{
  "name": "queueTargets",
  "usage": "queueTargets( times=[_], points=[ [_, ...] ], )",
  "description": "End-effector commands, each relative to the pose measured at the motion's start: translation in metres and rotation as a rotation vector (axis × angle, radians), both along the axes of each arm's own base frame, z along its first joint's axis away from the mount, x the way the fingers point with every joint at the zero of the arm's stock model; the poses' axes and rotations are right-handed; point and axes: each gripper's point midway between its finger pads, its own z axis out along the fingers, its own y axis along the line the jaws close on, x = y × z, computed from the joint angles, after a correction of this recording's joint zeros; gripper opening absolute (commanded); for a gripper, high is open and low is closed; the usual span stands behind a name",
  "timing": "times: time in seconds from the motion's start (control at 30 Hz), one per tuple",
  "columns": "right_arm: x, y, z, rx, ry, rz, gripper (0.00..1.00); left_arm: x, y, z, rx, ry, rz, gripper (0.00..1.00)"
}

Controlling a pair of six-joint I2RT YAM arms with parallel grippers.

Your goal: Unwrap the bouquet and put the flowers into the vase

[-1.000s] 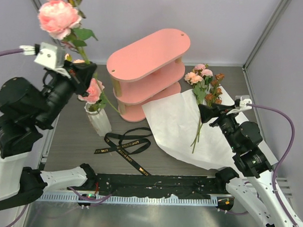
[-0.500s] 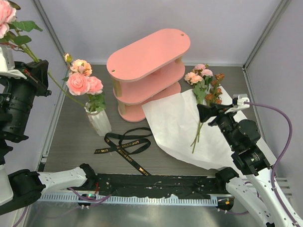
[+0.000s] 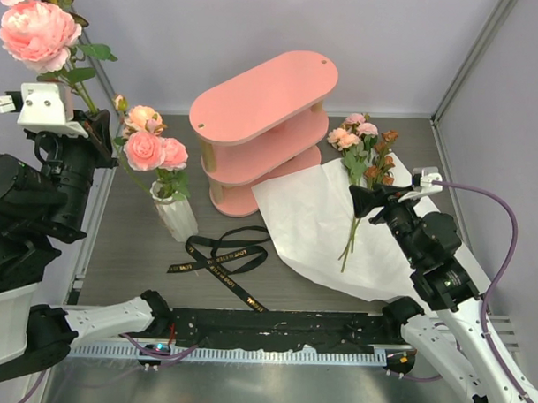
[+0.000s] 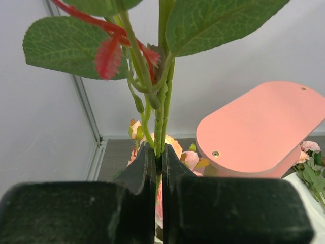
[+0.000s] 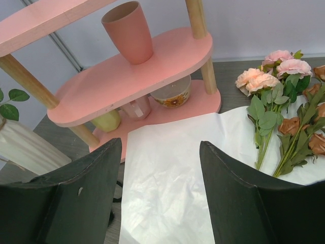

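My left gripper [image 3: 96,132] [image 4: 159,152] is shut on green flower stems [image 4: 162,112] high at the left. A big pink rose [image 3: 34,32] tops them. Their lower end slants down toward the white ribbed vase [image 3: 176,218], where pink and peach roses [image 3: 148,144] stand. The bouquet's white paper [image 3: 317,225] [image 5: 167,188] lies spread flat, and more flowers [image 3: 365,150] [image 5: 277,96] rest on its far edge. Over that paper hovers my right gripper [image 3: 368,201] [image 5: 160,146], open and with nothing between its jaws.
A pink oval three-tier shelf [image 3: 263,104] stands behind the vase and paper; it holds a terracotta cup [image 5: 129,30] and small jars. A loose black ribbon [image 3: 221,257] lies in front of the vase. Frame posts rise at both back corners.
The left arm swung the held stems from above the vase out to the left, then back a little to the right. The right arm stayed still.
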Motion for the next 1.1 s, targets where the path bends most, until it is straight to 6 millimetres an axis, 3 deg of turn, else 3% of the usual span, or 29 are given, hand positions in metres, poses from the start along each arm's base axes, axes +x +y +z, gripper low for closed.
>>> queueTargets(
  times=[0.0, 0.07, 0.3, 0.57, 0.97, 1.07],
  points=[
    [0.0, 0.002, 0.011, 0.026, -0.039, 0.006, 0.68, 0.002, 0.0, 0.016, -0.094, -0.064, 0.011, 0.0],
    [0.0, 0.002, 0.011, 0.024, -0.036, 0.006, 0.68, 0.003, -0.001, 0.015, -0.087, -0.062, 0.013, 0.0],
    [0.002, 0.004, 0.009, 0.022, -0.032, 0.011, 0.68, -0.005, 0.008, 0.042, -0.108, -0.117, 0.011, 0.0],
    [0.003, 0.006, 0.008, 0.022, -0.03, 0.018, 0.68, -0.001, 0.004, 0.032, -0.088, -0.093, 0.015, 0.0],
    [0.003, 0.006, 0.002, 0.025, -0.018, 0.02, 0.68, 0.018, -0.014, -0.013, -0.095, -0.06, 0.037, 0.0],
    [0.003, 0.007, 0.0, 0.023, -0.011, 0.023, 0.68, 0.03, -0.022, -0.048, -0.084, -0.032, 0.077, 0.0]
  ],
)
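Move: From the left gripper, which already pinches the rose stem, the vase stands about 10 cm ahead and 3 cm to the right, its middle some 44 cm below. The flowers already in it bloom about 13 cm ahead, 1 cm right and 20 cm below. The black ribbon lies 2 cm back, 17 cm right, on the table; the pink shelf is 37 cm ahead, 28 cm right. From the right gripper the vase is 5 cm ahead, 50 cm left. Keep the left fingers shut on the stem, blooms above the hand, and raise it 2 to 3 cm first, tipping the fingers up slightly. Then sink about 6 cm from that height, easing forward and right some 2.5 cm each towards the vase and its flowers, and let the wrist tip back to where it began. ##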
